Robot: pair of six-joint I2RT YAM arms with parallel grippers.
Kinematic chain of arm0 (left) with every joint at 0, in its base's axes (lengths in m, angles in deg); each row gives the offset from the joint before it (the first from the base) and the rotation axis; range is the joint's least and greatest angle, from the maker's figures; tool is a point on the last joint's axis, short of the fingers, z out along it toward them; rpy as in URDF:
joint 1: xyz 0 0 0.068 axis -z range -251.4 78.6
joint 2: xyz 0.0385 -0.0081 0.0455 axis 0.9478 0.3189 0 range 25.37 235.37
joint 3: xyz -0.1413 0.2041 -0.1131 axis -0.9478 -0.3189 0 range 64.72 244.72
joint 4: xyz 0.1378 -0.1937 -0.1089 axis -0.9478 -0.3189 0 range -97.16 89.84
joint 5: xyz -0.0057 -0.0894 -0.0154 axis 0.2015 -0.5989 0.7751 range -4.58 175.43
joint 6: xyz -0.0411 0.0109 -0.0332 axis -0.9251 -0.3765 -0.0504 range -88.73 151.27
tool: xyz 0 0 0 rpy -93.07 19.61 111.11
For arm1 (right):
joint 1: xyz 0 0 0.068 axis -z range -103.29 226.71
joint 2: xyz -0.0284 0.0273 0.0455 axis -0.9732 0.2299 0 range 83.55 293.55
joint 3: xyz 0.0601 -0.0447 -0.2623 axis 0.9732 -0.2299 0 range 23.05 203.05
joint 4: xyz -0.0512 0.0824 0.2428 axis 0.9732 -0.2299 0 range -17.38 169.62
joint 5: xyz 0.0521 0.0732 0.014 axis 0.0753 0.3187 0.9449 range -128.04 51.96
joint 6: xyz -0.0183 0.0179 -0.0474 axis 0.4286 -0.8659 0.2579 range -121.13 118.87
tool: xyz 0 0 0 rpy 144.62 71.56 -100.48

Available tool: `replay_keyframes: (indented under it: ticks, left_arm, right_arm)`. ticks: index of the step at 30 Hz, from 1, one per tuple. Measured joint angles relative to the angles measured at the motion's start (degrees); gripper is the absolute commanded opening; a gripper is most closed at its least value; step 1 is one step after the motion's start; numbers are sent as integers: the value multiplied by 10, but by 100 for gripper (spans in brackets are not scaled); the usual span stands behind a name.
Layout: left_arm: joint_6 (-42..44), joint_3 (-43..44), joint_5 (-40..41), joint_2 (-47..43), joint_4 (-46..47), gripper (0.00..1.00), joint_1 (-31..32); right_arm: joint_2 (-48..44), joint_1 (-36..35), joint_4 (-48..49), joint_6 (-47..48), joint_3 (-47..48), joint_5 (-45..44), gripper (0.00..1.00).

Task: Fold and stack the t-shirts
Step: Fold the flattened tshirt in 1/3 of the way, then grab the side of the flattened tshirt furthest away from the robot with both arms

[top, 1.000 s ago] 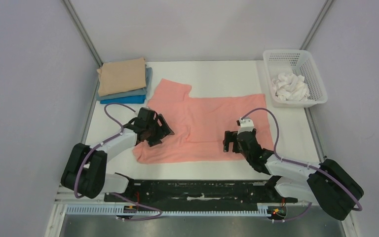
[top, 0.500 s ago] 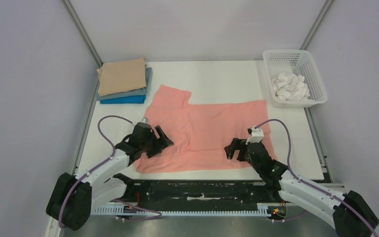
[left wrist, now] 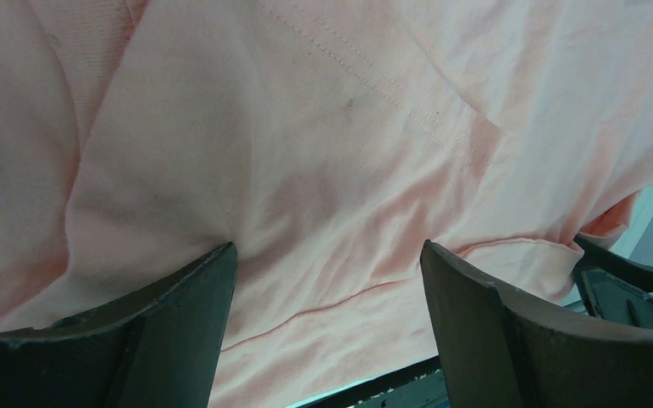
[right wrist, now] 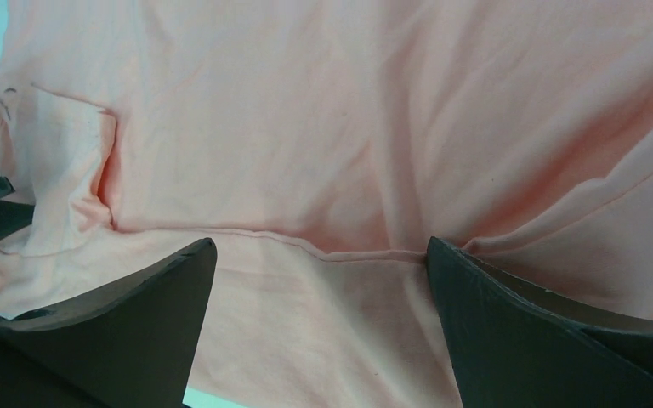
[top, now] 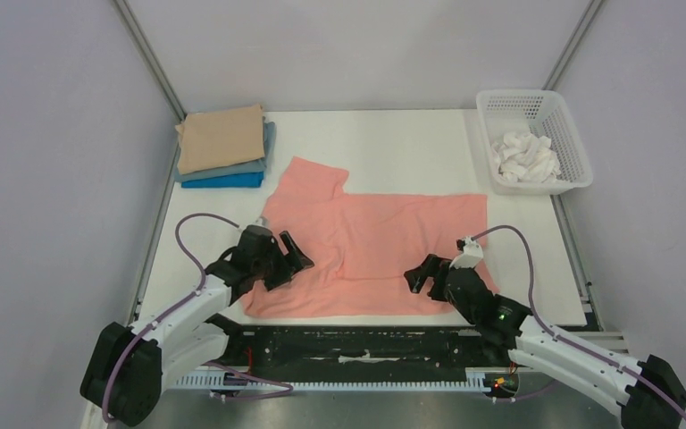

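Observation:
A salmon-pink t-shirt (top: pixel 371 241) lies spread flat on the white table, one sleeve pointing to the back left. It fills the left wrist view (left wrist: pixel 323 127) and the right wrist view (right wrist: pixel 323 119). My left gripper (top: pixel 288 264) is open, its fingers pressed down on the shirt's near left part. My right gripper (top: pixel 422 275) is open, its fingers resting on the shirt's near right part by a hem fold. A stack of folded shirts stands at the back left: tan (top: pixel 221 138) on top, grey-blue (top: pixel 265 154) under it, bright blue (top: pixel 223 181) at the bottom.
A white mesh basket (top: pixel 564 134) with crumpled white cloth (top: pixel 524 157) in it stands at the back right. The table's near edge and a black rail (top: pixel 366 344) run just below the shirt's near hem. Frame posts rise at both back corners.
Both grippers have pulled back toward the near edge, dragging the pink shirt with them; its near hem now lies closer to the table's front edge.

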Motion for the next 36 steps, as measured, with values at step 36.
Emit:
replay_keyframes:
  ticks: [36]
  left_arm:
    - [136,742,145,671,-85,88,-113]
  right_arm:
    - [162,123,73,252,137,-142,98]
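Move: The left hand starts on the near part of the t-shirt; the middle of the far sleeve is about 29 cm ahead of it, 6 cm to its right and 2 cm below. The folded stack stands some 38 cm ahead and 22 cm to its left. For the right hand, the shirt's far right corner is about 26 cm ahead and 21 cm right, 3 cm lower, with the basket some 42 cm ahead and 36 cm right. The left hand drags the cloth its last centimetre or so back, then comes free and swings forward over the shirt in an arc about 10 cm high, travelling roughly 32 cm and sinking again just above the far sleeve's outer corner, fingers still wide open. The right hand first skims right along the cloth some 6 cm towards the shirt's right end, then lifts clear and goes forward about 9 cm towards the far edge, turning clockwise and tilting its fingers up, also staying open. ##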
